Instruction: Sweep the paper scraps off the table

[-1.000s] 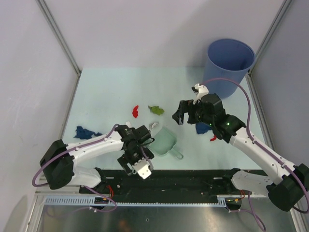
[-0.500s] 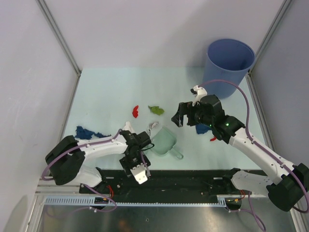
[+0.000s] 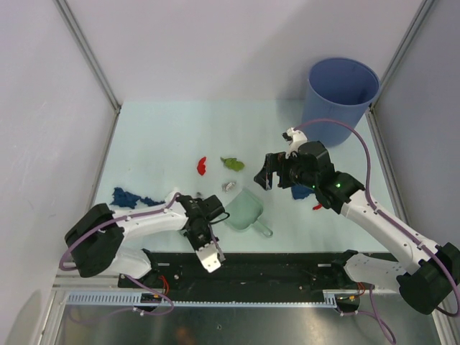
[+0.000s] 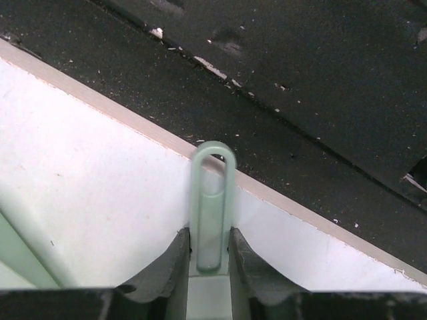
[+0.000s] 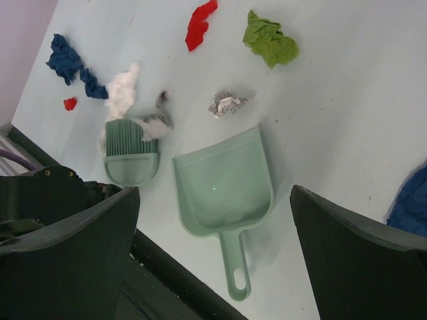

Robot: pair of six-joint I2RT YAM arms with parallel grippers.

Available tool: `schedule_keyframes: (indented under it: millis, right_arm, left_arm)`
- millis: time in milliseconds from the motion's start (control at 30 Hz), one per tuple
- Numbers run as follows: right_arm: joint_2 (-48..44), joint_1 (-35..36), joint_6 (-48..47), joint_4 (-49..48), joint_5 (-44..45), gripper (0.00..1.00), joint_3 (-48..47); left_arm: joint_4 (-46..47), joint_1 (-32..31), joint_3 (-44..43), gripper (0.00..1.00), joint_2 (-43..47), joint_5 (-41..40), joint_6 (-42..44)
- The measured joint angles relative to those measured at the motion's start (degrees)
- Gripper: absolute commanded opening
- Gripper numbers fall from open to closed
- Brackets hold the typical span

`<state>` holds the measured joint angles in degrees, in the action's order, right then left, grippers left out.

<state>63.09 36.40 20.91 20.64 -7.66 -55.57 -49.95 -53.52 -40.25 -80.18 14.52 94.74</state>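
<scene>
My left gripper (image 4: 210,233) is shut on the looped handle of the pale green hand brush (image 4: 212,200) near the table's front edge; it also shows in the top view (image 3: 203,215). The brush head (image 5: 131,157) rests against white (image 5: 122,85) and grey paper scraps. More scraps lie on the table (image 3: 158,136): red (image 5: 200,25), green (image 5: 269,40), grey (image 5: 227,105), dark blue (image 5: 70,61), and a tiny red one (image 5: 69,103). My right gripper (image 5: 213,200) is open and empty above the pale green dustpan (image 5: 223,187), also seen from the top (image 3: 269,172).
A blue bucket (image 3: 343,90) stands at the far right corner. Another dark blue scrap (image 5: 410,200) and a small red one (image 3: 317,206) lie under my right arm. The black front rail (image 4: 300,100) runs just past the brush handle.
My left arm has pulled in toward the front edge and turned its wrist, still holding the brush. My right gripper has barely moved.
</scene>
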Motion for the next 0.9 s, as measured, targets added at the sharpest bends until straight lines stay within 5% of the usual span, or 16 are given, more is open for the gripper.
schedule_keyframes:
  millis: [133,467,900]
  right_arm:
    - [0.0,0.0,0.0,0.0,-0.3,1.00,0.0]
    - [-1.3,0.0,0.0,0.0,0.4,1.00,0.1]
    - [-9.5,-0.5,-0.2,-0.4,5.3,1.00,0.2]
  left_arm:
    - [1.1,0.0,1.0,0.00,1.2,0.1,-0.2]
    - [5.8,1.7,-4.5,0.00,0.8,5.4,-9.2]
    - [10.6,14.7,-21.9,0.00,7.4,23.6,-36.2]
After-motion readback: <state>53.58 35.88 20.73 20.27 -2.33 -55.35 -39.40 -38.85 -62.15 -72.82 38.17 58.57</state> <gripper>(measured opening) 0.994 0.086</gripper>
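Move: The brush's handle lies between the left fingers, hardly a centimetre below the hand point, with its head about 5 cm ahead and 3 cm left. The dustpan is roughly 14 cm right and 7 ahead; a grey scrap lies some 14 ahead and 9 right, the white scrap about 10 ahead and 4 left, all at about table height. From the right hand the handle is about 20 cm left, 13 back and 22 below. The left fingers close the rest of the way and pinch the brush's handle. The hand then lifts the brush, quickening, some 18 cm up while carrying it about 10 cm right and 8 forward, to the dustpan's side; the wrist turns counter-clockwise and tilts some 40 degrees so the fingers swing out to the right. The empty right hand, still open, rises about 5 cm and edges right. ##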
